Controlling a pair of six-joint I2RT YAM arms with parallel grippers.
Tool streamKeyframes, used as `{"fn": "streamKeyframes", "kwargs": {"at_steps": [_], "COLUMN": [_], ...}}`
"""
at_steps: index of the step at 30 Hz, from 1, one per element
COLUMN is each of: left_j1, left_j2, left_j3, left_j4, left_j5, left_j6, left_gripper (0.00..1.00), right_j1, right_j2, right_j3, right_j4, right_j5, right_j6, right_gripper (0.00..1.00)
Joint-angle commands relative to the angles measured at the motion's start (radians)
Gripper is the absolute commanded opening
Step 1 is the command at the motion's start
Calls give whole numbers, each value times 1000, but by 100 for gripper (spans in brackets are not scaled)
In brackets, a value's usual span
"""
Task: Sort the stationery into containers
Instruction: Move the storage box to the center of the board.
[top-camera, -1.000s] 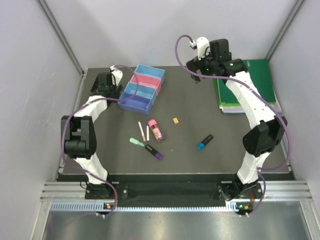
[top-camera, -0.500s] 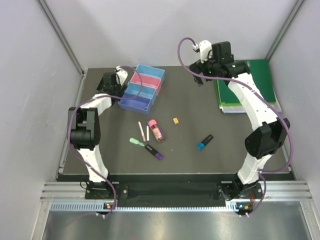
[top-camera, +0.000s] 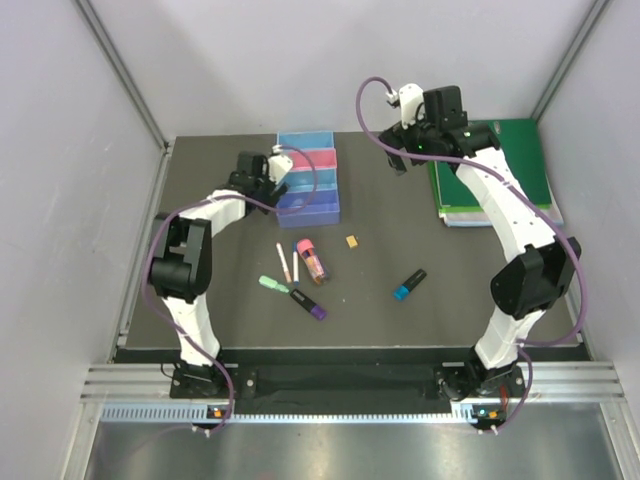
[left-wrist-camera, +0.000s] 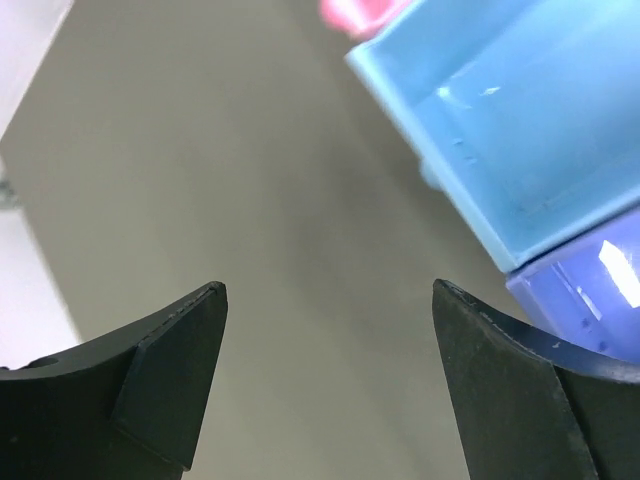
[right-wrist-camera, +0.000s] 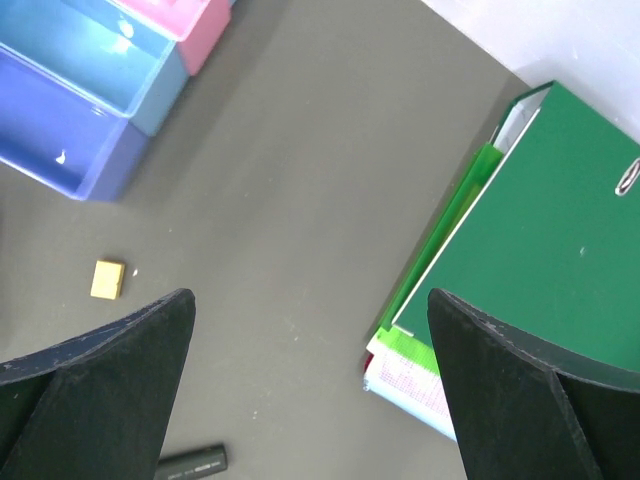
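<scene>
The containers (top-camera: 308, 178) stand in a tight row at the back left: light blue, pink (top-camera: 310, 158), blue and violet-blue (top-camera: 311, 208). My left gripper (top-camera: 268, 170) is just left of them, open; its wrist view shows only bare table between the fingers (left-wrist-camera: 330, 290), with the blue bin (left-wrist-camera: 520, 130) at the right. The stationery lies mid-table: two white pens (top-camera: 288, 263), a pink marker (top-camera: 312, 258), a mint one (top-camera: 273, 284), a purple-ended marker (top-camera: 308, 304), a blue-ended marker (top-camera: 409, 284) and a tan eraser (top-camera: 352, 241). My right gripper (top-camera: 400, 155) hangs open high at the back, holding nothing (right-wrist-camera: 310, 295).
A large green ring binder (top-camera: 490, 180) lies on papers at the back right, under the right arm; in the right wrist view the binder (right-wrist-camera: 540, 230) fills the right side. Grey walls close in the table on the left, back and right.
The left gripper has swung right, and the row of containers has turned square and slid right beside it. The right gripper has barely moved.
</scene>
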Motion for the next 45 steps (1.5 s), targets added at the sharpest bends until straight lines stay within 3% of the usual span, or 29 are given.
{"fn": "streamKeyframes", "kwargs": {"at_steps": [1, 13, 19, 27, 32, 37, 45], "left_j1": [-104, -316, -342, -330, -292, -242, -215], "left_j2": [4, 105, 182, -83, -172, -54, 220], "left_j3": [6, 185, 367, 144, 30, 186, 491], "left_j4": [-49, -73, -118, -61, 80, 100, 129], "left_j5": [60, 62, 11, 31, 30, -32, -69], "left_j6": [-2, -81, -136, -101, -29, -65, 5], "left_gripper": [88, 89, 88, 87, 88, 87, 87], "right_j1": [-4, -102, -161, -171, -171, -171, -173], "right_j2": [-76, -101, -110, -98, -83, -86, -95], "right_j3": [-27, -47, -56, -62, -48, -62, -85], "right_j4": [1, 15, 8, 22, 27, 22, 22], "right_j5": [4, 3, -15, -37, -46, -40, -38], "right_j6": [19, 110, 121, 127, 131, 119, 107], "right_gripper": [100, 100, 100, 100, 100, 100, 100]}}
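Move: The storage box stands upright just right of the left hand, its middle some 11 cm to the right, 6 cm ahead and 3 cm below; its near compartment is beside the open fingers. The pencil tube lies about 16 cm back and 11 cm right of that hand, the yellow block 11 cm back and 20 cm right. From the right hand, the box is about 25 cm left, 10 cm ahead and 22 cm lower. The storage box's near left side is pushed on to the right by the left hand's open right finger, which sweeps about 20 cm right at low height, turning clockwise. The hand then backs off left and back, rises some 10 cm and swings forward towards the box's far end, tipping up. The right hand, empty and open, shifts 7 cm right, turning slightly clockwise. ##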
